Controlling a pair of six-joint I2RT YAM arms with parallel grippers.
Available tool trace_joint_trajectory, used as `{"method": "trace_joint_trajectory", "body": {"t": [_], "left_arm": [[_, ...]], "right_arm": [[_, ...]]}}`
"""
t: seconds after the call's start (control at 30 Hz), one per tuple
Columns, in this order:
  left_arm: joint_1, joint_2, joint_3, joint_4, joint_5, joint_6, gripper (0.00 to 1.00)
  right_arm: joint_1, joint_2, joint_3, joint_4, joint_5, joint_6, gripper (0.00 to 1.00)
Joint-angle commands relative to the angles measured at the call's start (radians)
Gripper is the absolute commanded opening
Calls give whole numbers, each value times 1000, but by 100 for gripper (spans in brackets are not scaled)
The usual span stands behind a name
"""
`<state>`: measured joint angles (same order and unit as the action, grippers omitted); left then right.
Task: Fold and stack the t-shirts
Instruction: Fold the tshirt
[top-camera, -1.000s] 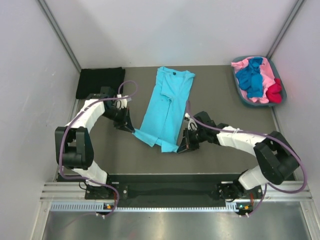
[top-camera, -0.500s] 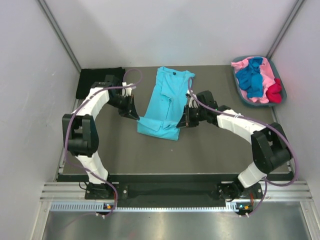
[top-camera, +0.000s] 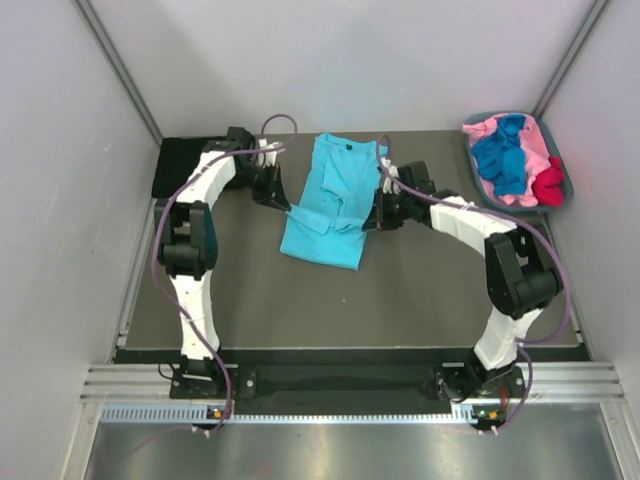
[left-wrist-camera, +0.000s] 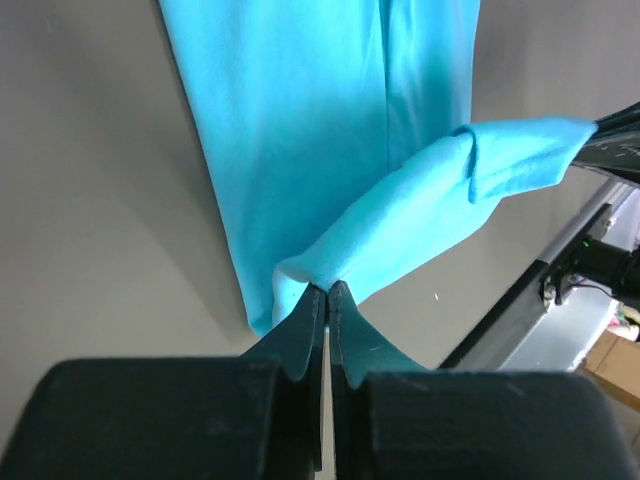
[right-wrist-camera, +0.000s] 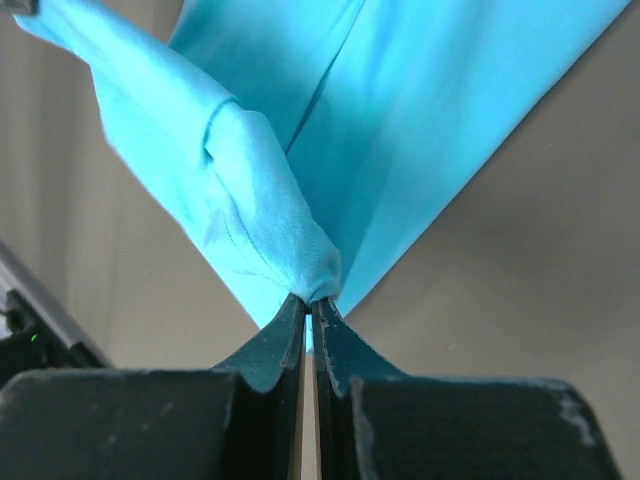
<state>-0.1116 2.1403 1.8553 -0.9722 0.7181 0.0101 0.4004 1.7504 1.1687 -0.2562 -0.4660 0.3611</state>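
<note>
The light turquoise t-shirt (top-camera: 335, 195) lies lengthwise in the middle of the table, collar at the far end, its lower part doubled over. My left gripper (top-camera: 284, 206) is shut on its left hem corner (left-wrist-camera: 300, 275). My right gripper (top-camera: 375, 217) is shut on the right hem corner (right-wrist-camera: 315, 270). Both hold the hem raised over the shirt's middle. A folded black t-shirt (top-camera: 180, 163) lies at the far left, partly behind my left arm. Pink (top-camera: 538, 150), royal blue (top-camera: 500, 155) and red (top-camera: 548, 187) shirts fill the tub.
The grey-blue plastic tub (top-camera: 483, 188) stands at the far right corner. White walls close in the table on the left, right and back. The table's front edge carries a black rail (top-camera: 330, 372).
Both grippers have carried the shirt's hem away from the near edge toward the collar. The shirt has gone from laid out long to folded over on itself.
</note>
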Motion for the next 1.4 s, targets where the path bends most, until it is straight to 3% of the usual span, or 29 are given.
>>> {"method": "trace_joint_trajectory", "body": {"t": [0.0,0.23,1.0,1.03,1.07,1.1,1.13,1.17,1.2,1.3,1.37], "left_arm": [[-31,50,96,36,30,18,0],[-77,151,212,79,4,1,0],[-83,240,314,132,-94,-48,1],[-83,239,314,124,-107,-51,2],[-83,236,311,119,-144,-56,16],[-82,215,309,112,-166,-56,21],[-80,196,295,101,-184,-53,27],[-74,173,280,101,-199,-39,36],[-69,124,250,104,-225,-42,39],[-50,43,191,77,-272,-67,68],[-28,21,118,44,-243,-70,71]], "right_arm": [[-25,40,98,12,30,-71,0],[-31,142,184,14,56,-100,0],[-54,284,348,5,142,-180,0],[-49,287,359,6,156,-183,5],[-48,285,367,2,171,-194,11],[-46,270,373,-20,190,-195,21],[-43,255,376,-28,210,-200,39],[-46,236,373,-37,210,-208,43],[-46,197,367,-64,207,-212,46],[-57,108,298,-101,147,-182,48],[-58,66,205,-106,54,-119,52]]}}
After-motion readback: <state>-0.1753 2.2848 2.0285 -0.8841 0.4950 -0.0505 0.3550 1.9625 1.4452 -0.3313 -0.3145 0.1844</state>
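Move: The t-shirt's hem is already pinched up between both shut grippers, one at each end. The upper half they carry it towards has its middle about 9 cm ahead and 15 cm right of the left hand, some 5 cm lower; from the right hand it is roughly 14 cm ahead, 5 cm left and 4 cm down. The front fold lies about 12 cm behind and 8 cm right of the left hand. The black mat is some 12 cm ahead and 22 cm left of that same hand. The t-shirt's hem is carried farther forward over its upper half and lowered by both hands: the left goes some 7 cm forward, with 4 cm to the right and 4 cm down, the right about 10 cm forward and nearly 3 cm down. Only near the end do both grippers open and let go of the hem, then start to lift and draw back a little. ##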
